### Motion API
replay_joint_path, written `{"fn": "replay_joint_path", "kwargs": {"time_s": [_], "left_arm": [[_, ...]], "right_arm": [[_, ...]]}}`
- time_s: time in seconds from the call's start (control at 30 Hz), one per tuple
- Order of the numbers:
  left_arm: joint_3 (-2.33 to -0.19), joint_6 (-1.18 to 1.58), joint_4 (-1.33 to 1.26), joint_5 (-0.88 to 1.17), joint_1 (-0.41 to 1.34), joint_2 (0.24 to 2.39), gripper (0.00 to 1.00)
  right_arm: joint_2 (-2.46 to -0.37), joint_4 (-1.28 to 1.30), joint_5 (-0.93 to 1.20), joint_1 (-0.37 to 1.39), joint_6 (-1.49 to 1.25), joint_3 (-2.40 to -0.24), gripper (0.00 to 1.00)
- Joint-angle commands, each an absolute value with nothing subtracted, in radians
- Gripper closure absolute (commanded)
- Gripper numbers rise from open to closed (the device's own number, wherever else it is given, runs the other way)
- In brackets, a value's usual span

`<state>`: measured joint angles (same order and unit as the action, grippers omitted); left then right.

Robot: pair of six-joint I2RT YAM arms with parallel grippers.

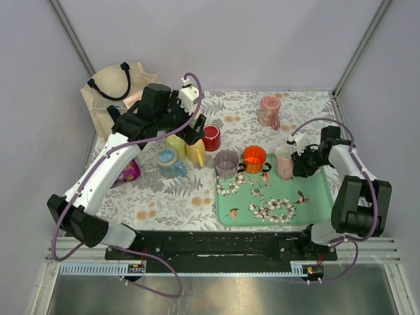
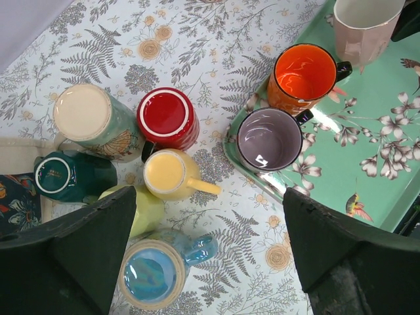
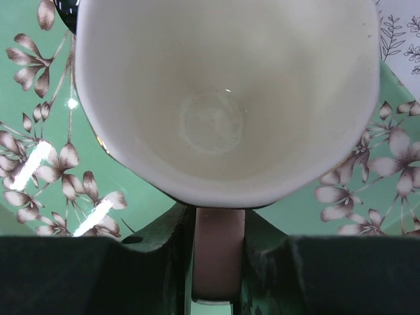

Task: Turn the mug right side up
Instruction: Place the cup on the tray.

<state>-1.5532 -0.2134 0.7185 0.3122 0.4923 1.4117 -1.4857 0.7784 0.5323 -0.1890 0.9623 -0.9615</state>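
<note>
The mug (image 3: pixel 223 98), pale pink with a cream inside, stands mouth up on the right part of the green floral tray (image 1: pixel 315 203). My right gripper (image 3: pixel 218 262) is shut on its handle (image 3: pixel 218 252), one finger on each side. In the top view that mug (image 1: pixel 285 161) sits just left of the right gripper (image 1: pixel 296 161). The left gripper (image 2: pixel 210 256) hangs open and empty above a cluster of mugs. Below it stand bottom up a blue mug (image 2: pixel 154 269), a yellow one (image 2: pixel 167 172) and a red one (image 2: pixel 167 118).
An orange mug (image 2: pixel 303 72) and a grey-purple mug (image 2: pixel 269 139) stand mouth up on the tray's left end. A butterfly-patterned mug (image 2: pixel 92 118), a teal mug (image 2: pixel 62 176) and a lime mug (image 2: pixel 147 210) are in the cluster. Another pink mug (image 1: pixel 269 110) stands at the back; a cloth bag (image 1: pixel 115 92) lies back left.
</note>
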Motion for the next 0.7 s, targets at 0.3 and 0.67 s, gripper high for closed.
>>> {"fn": "replay_joint_path", "kwargs": {"time_s": [0.3,0.67], "left_arm": [[-1.491,-0.199,0.736,0.397,0.485,1.359,0.07],[-1.463,-0.198,0.727,0.416,0.488,1.347,0.08]], "right_arm": [[-1.451,0.745,0.391,-0.198,1.147,-0.936,0.55],[-1.462,0.767,0.463,-0.202,1.063,-1.005,0.41]]}}
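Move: The right hand still pinches the handle of the pink mug on the tray, the mug's middle lying about 5 cm to its left, some 3 cm ahead and at about its height. The orange mug stands about 15 cm left and 4 cm ahead of the hand, the grey mug about 26 cm left and 2 cm ahead. From the left hand, the held mug lies some 31 cm right, 4 cm back and 24 cm lower. The right hand carries on with the handle pinched, drawing to the right on the tray, away from the orange mug, for nearly 3 cm in all and sinking barely a centimetre; partway along it opens its fingers to about twice their gap and lets go of the handle, which stays between the parted pads, while the wrist rolls some 10 degrees, left side down. The empty left hand, wide open above the other mugs, sinks about 3 cm and draws back nearly as far, its fingers tipping a little more downwards. ##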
